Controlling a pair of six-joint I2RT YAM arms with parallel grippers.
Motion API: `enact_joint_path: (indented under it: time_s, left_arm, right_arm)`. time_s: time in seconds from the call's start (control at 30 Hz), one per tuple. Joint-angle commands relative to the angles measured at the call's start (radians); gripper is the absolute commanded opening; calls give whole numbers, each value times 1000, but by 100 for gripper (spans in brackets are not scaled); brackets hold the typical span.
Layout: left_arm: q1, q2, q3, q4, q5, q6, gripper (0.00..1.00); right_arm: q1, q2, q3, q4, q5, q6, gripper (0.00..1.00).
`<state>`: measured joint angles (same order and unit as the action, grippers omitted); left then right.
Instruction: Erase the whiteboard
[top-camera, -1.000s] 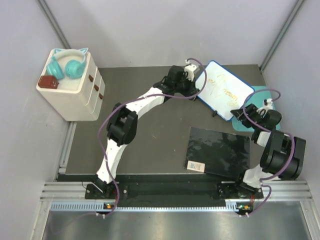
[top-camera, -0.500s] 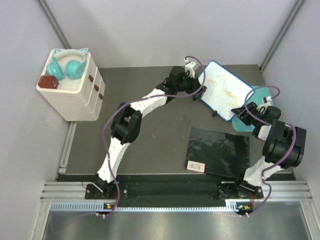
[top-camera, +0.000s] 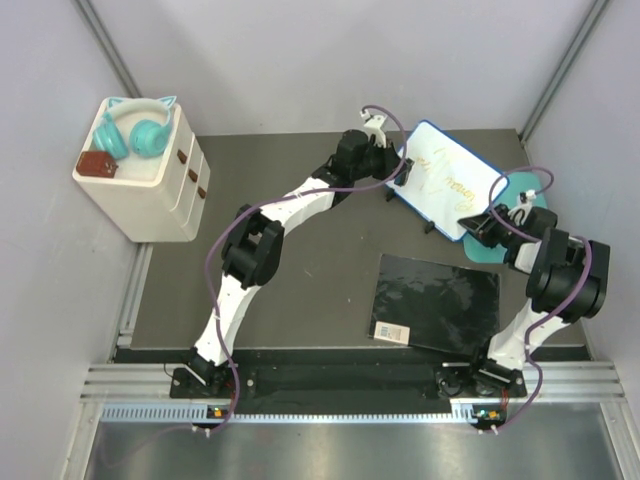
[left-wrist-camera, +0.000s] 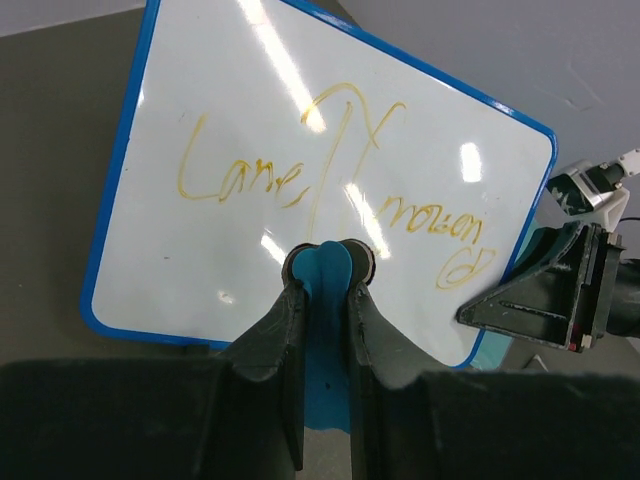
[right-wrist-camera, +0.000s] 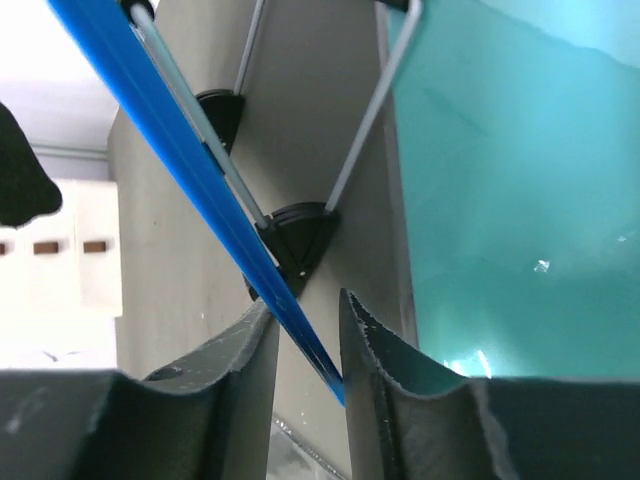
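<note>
The whiteboard (top-camera: 452, 180) stands tilted on black feet at the back right, its blue rim around yellow scribbles. In the left wrist view the whiteboard (left-wrist-camera: 250, 130) fills the frame. My left gripper (top-camera: 400, 178) is shut on a flat blue eraser (left-wrist-camera: 326, 300), whose tip sits against the board's lower middle, just below the writing. My right gripper (top-camera: 482, 225) is at the board's near right corner. In the right wrist view its fingers (right-wrist-camera: 250, 345) are closing around the blue rim (right-wrist-camera: 180, 150), beside a black foot (right-wrist-camera: 300, 235).
A teal mat (top-camera: 522, 218) lies under and behind the board, also in the right wrist view (right-wrist-camera: 520, 180). A glossy black sheet (top-camera: 437, 300) lies on the table's near right. A white drawer box (top-camera: 150, 190) with teal headphones (top-camera: 135, 130) stands far left. Grey walls surround the table.
The left gripper has moved a little up and right onto the board's face. The right gripper has moved down a little at the board's near corner.
</note>
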<state>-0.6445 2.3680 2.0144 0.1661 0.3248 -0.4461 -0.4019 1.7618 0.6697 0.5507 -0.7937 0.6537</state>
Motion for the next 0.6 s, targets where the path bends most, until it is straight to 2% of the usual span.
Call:
enact_joint_path:
  time_s: [0.0,0.03,0.23,0.57]
  left_arm:
    - [-3,-7,12,82,-33,-9,0]
    - [-1,-6,14,82,-38,-8,0]
    - [-1,2,17,81,-52,7,0]
    - [-1,19,17,79,-56,12,0]
  right_arm:
    - [43,-31,41,-50,2,-63,23]
    - [46,-35,42,-60,2,-78,16]
    - [58,-65,27,-120,2,-118,0]
    - [123,-165,45,-348,119,-279,0]
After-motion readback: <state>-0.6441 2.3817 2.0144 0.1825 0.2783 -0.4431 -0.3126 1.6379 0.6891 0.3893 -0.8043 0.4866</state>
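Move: The right fingers stand part-open around the whiteboard's blue edge at its near right corner; the board's middle lies about 9 cm ahead, 7 cm left and 5 cm higher. The teal mat's middle is roughly 9 cm right, 2 cm ahead and 8 cm below, the black mat's some 18 cm back and 8 cm left, 9 cm below. From the left hand, which already holds the eraser, the board's middle is about 10 cm right, 2 cm back and 7 cm lower. The right fingers close on the blue edge at the whiteboard's near right corner and pinch it, while that hand carries the corner about 3.5 cm left and lifts some 2.5 cm, turning about 10 degrees counter-clockwise. The left hand keeps its hold on the eraser over the board's left side and creeps only about 1 cm forward. ##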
